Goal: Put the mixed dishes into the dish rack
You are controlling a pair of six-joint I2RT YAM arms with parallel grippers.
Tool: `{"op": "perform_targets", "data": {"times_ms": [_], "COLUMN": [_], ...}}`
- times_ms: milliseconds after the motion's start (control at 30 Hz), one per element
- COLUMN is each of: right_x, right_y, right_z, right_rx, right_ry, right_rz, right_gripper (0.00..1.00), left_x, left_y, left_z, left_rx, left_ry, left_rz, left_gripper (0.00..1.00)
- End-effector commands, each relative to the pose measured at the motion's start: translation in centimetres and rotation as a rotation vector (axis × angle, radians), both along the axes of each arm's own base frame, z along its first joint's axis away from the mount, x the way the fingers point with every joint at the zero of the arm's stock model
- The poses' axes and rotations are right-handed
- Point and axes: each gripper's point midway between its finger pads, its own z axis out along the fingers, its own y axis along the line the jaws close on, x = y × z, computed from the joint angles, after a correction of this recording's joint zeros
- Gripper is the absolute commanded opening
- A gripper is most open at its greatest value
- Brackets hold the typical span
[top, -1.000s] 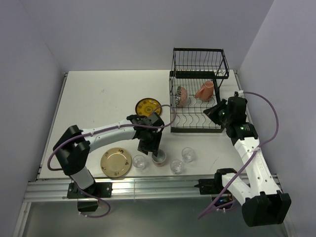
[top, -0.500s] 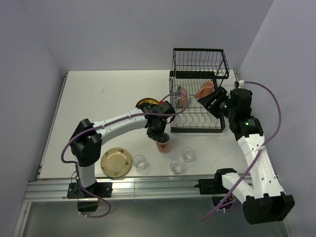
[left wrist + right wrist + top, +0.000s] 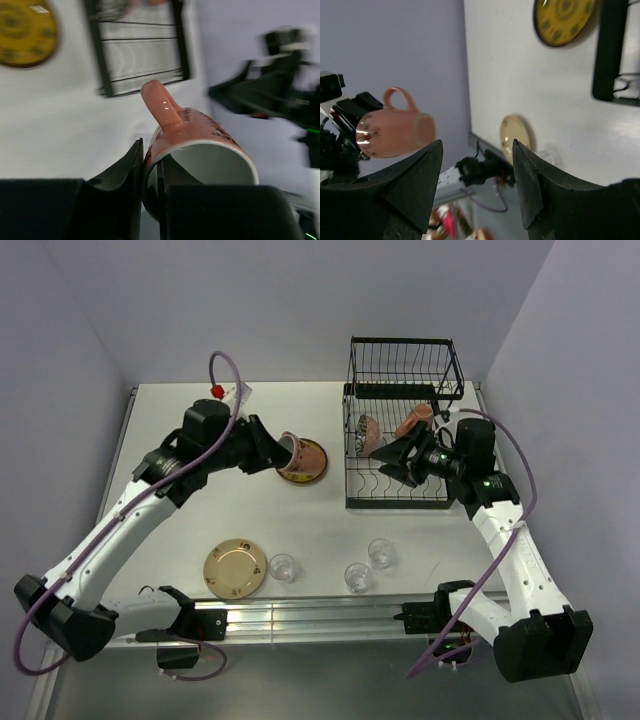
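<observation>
My left gripper (image 3: 272, 453) is raised above the table and shut on the rim of an orange-and-white mug (image 3: 292, 453), one finger inside and one outside (image 3: 150, 172). The mug (image 3: 197, 142) lies tilted, handle up, over the yellow patterned plate (image 3: 314, 464). My right gripper (image 3: 392, 462) is open and empty above the slotted base of the black wire dish rack (image 3: 400, 502). The rack holds the dark patterned bowl (image 3: 367, 433) and the second mug (image 3: 415, 422). The right wrist view shows the held mug (image 3: 395, 127) in the air at left.
The tan speckled plate (image 3: 235, 568) and three small clear glasses (image 3: 283, 566) (image 3: 357, 576) (image 3: 381, 553) stand near the table's front edge. The rack's taller basket (image 3: 405, 365) stands at the back right. Walls close in on the left, back and right.
My left arm has lifted the mug off the table and swung it up and left, over the yellow plate. My right gripper has moved left over the rack base.
</observation>
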Motion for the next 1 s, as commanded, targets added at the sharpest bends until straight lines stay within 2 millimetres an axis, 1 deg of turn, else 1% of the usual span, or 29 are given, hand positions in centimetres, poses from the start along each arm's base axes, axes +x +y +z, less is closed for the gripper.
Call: {"op": "perform_targets", "data": {"times_ms": [0,33,67,100,133,167,200,233,267,300,333,367,400,433,467,500,567,600,633,700,767,800,833,967], "right_x": [-1.7,-1.9,-2.0,-2.4,-2.3,-2.4,-2.7,-2.8,-2.8,-2.9,-3.4,-3.5,-3.5,-3.8,-4.0,-4.1,-4.3,-4.2,-4.2,-4.4,-4.4,-4.5,-4.3,-4.8], "right_y": [2.9,3.4,3.9,4.8,5.3,5.7,6.2,6.4,6.3,6.3,6.1,5.9,5.7,5.6,5.7,5.7,5.6,5.6,5.6,5.8,6.3,6.5,6.8,7.6], "right_z": [4.6,4.7,5.2,5.9,6.7,7.3,7.9,8.5,9.6,9.7,10.5,11.0,10.8,11.1,11.4,10.7,11.1,10.7,10.7,11.8,12.0,12.9,12.8,14.2], "right_rx": [0.183,0.215,0.272,0.299,0.345,0.367,0.388,0.431,0.460,0.480,0.511,0.527,0.541,0.566,0.576,0.580,0.613,0.622,0.628,0.634,0.621,0.616,0.600,0.625], "right_ry": [-0.114,-0.099,-0.052,-0.056,-0.022,-0.016,-0.015,0.033,0.008,0.019,0.025,0.016,0.014,0.025,0.013,0.019,0.002,0.009,0.008,-0.026,-0.024,-0.041,-0.042,-0.066], "right_rz": [0.158,0.174,0.185,0.214,0.218,0.218,0.227,0.209,0.193,0.181,0.165,0.154,0.134,0.135,0.149,0.161,0.162,0.154,0.155,0.171,0.182,0.193,0.202,0.240], "right_gripper": [0.65,0.65,0.65,0.65,0.65,0.65,0.66,0.66,0.66,0.69,0.75,0.82,0.92,0.94,0.97,0.99,1.00,1.00,1.00,1.00,1.00,1.00,1.00,0.99], "left_x": [-2.3,-2.3,-2.8,-3.4,-3.8,-3.8,-3.9,-4.3,-4.0,-3.9,-3.5,-3.5,-3.4,-3.2,-3.1,-3.1,-3.4,-3.5,-3.5,-3.5,-3.3,-3.2,-3.3,-3.1], "left_y": [-4.4,-5.0,-5.2,-5.5,-5.5,-5.8,-6.0,-6.2,-6.5,-6.5,-6.5,-6.0,-5.8,-5.7,-5.6,-5.6,-5.6,-5.5,-5.4,-5.2,-5.3,-5.4,-5.5,-5.8], "left_z": [4.9,7.3,8.8,8.1,10.7,11.0,11.1,11.4,11.3,11.7,11.6,12.0,12.2,12.5,12.2,12.4,12.7,12.8,12.8,13.0,12.7,12.6,12.6,12.1], "left_rx": [-0.394,-0.494,-0.589,-0.632,-0.721,-0.769,-0.790,-0.801,-0.789,-0.777,-0.765,-0.740,-0.728,-0.718,-0.690,-0.682,-0.680,-0.686,-0.687,-0.687,-0.685,-0.687,-0.695,-0.694], "left_ry": [0.027,-0.051,-0.031,-0.013,-0.119,-0.096,-0.108,-0.120,-0.149,-0.186,-0.212,-0.282,-0.320,-0.341,-0.353,-0.366,-0.388,-0.403,-0.410,-0.428,-0.415,-0.407,-0.403,-0.388], "left_rz": [-0.188,-0.226,-0.237,-0.271,-0.328,-0.345,-0.368,-0.410,-0.422,-0.426,-0.402,-0.393,-0.380,-0.362,-0.359,-0.359,-0.371,-0.369,-0.359,-0.341,-0.342,-0.344,-0.350,-0.350], "left_gripper": [0.00,0.00,0.00,0.00,0.00,0.00,0.00,0.00,0.00,0.00,0.00,0.00,0.00,0.00,0.00,0.00,0.00,0.00,0.00,0.00,0.00,0.00,0.00,0.00]}}
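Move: The left hand holds the pink mug by its rim. The mug's middle lies some 4 cm to its right, 1 cm ahead and 2 cm below. The open right gripper is about 23 cm to the left hand's right, level fore and aft; the yellow plate is some 17 cm straight ahead, 28 cm below. From the right hand, the mug is about 19 cm left, 1 cm ahead and at its height; the rack's middle is 22 cm ahead, 9 cm right, 22 cm below. Both hands rise about 10 cm and draw together, left rolling the still-pinched mug level while right opens wide. ##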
